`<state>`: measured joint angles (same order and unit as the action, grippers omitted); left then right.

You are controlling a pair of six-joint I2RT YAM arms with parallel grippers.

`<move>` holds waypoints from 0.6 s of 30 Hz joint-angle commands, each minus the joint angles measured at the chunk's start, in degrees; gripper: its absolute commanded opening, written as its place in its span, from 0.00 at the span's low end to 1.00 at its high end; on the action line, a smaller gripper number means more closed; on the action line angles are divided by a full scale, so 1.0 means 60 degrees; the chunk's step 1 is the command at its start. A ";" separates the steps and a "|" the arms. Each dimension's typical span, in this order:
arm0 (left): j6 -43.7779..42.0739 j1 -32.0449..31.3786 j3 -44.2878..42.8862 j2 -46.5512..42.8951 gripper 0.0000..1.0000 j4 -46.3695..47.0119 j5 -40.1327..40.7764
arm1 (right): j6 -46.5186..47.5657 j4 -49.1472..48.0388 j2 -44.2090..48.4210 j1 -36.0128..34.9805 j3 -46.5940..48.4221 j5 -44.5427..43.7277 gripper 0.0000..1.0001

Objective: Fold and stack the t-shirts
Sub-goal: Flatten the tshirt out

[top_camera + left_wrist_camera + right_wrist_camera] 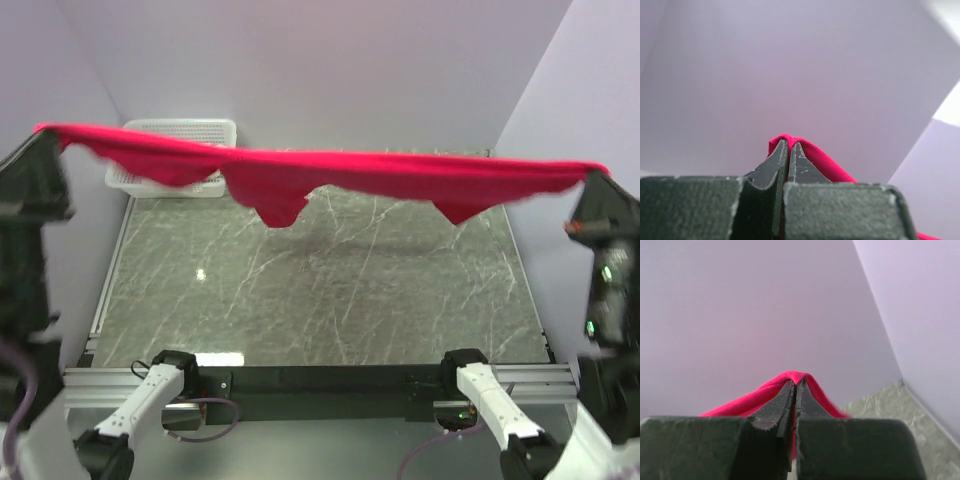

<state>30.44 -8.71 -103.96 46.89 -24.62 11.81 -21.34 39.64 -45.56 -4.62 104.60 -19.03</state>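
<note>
A bright red t-shirt [330,172] hangs stretched in the air across the whole width of the top view, high above the dark marble table [320,290]. Two folds of it droop down in the middle. My left gripper [45,140] is shut on the shirt's left end, and my right gripper [597,178] is shut on its right end. In the left wrist view the red cloth [812,155] wraps over the closed left gripper [789,145]. The right wrist view shows red cloth [765,390] draped over the closed right gripper [795,382].
A white plastic lattice basket [185,135] stands at the table's back left corner, partly behind the shirt. Lilac walls close in the table on the left, back and right. The arm bases [320,385] sit along the near edge.
</note>
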 commanded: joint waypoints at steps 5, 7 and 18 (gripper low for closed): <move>-0.1058 0.0060 -0.0557 -0.1297 0.00 0.0735 -0.0065 | 0.1550 -0.0762 0.1615 0.0067 -0.0601 -0.0521 0.00; -0.1248 0.0060 -0.1069 -0.1021 0.00 0.0327 -0.0240 | 0.1740 -0.0703 0.1719 0.0067 -0.0748 -0.0229 0.00; -0.1996 0.0060 0.2249 0.1029 0.00 0.1157 -0.0943 | 0.1625 -0.0468 0.0739 0.0067 -0.3879 0.0387 0.00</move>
<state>21.34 -8.64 -99.04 44.73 -19.07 5.72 -12.51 36.42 -36.23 -4.60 87.92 -15.79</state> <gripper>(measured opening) 0.023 0.012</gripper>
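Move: Both grippers already pinch the t-shirt, stretched taut between them high above the bare table. The middle of the table lies about 18 cm ahead of the left hand, 32 cm to its right and 64 cm below. From the right hand it is about 18 cm ahead, 32 cm to the left and 59 cm below. The white basket stands roughly 40 cm ahead of the left hand, 8 cm to its left and 60 cm down. Fingers keep their shut pinch on the t-shirt's edge while both hands flick it: first back towards the bases, the left about 13 cm and rising 5, the right about 8 cm, fingers tipping up; then quickly forward again over the table to about where they began. Both sink on the return, the right ending some 6 cm lower, and the fingers tip down again. ##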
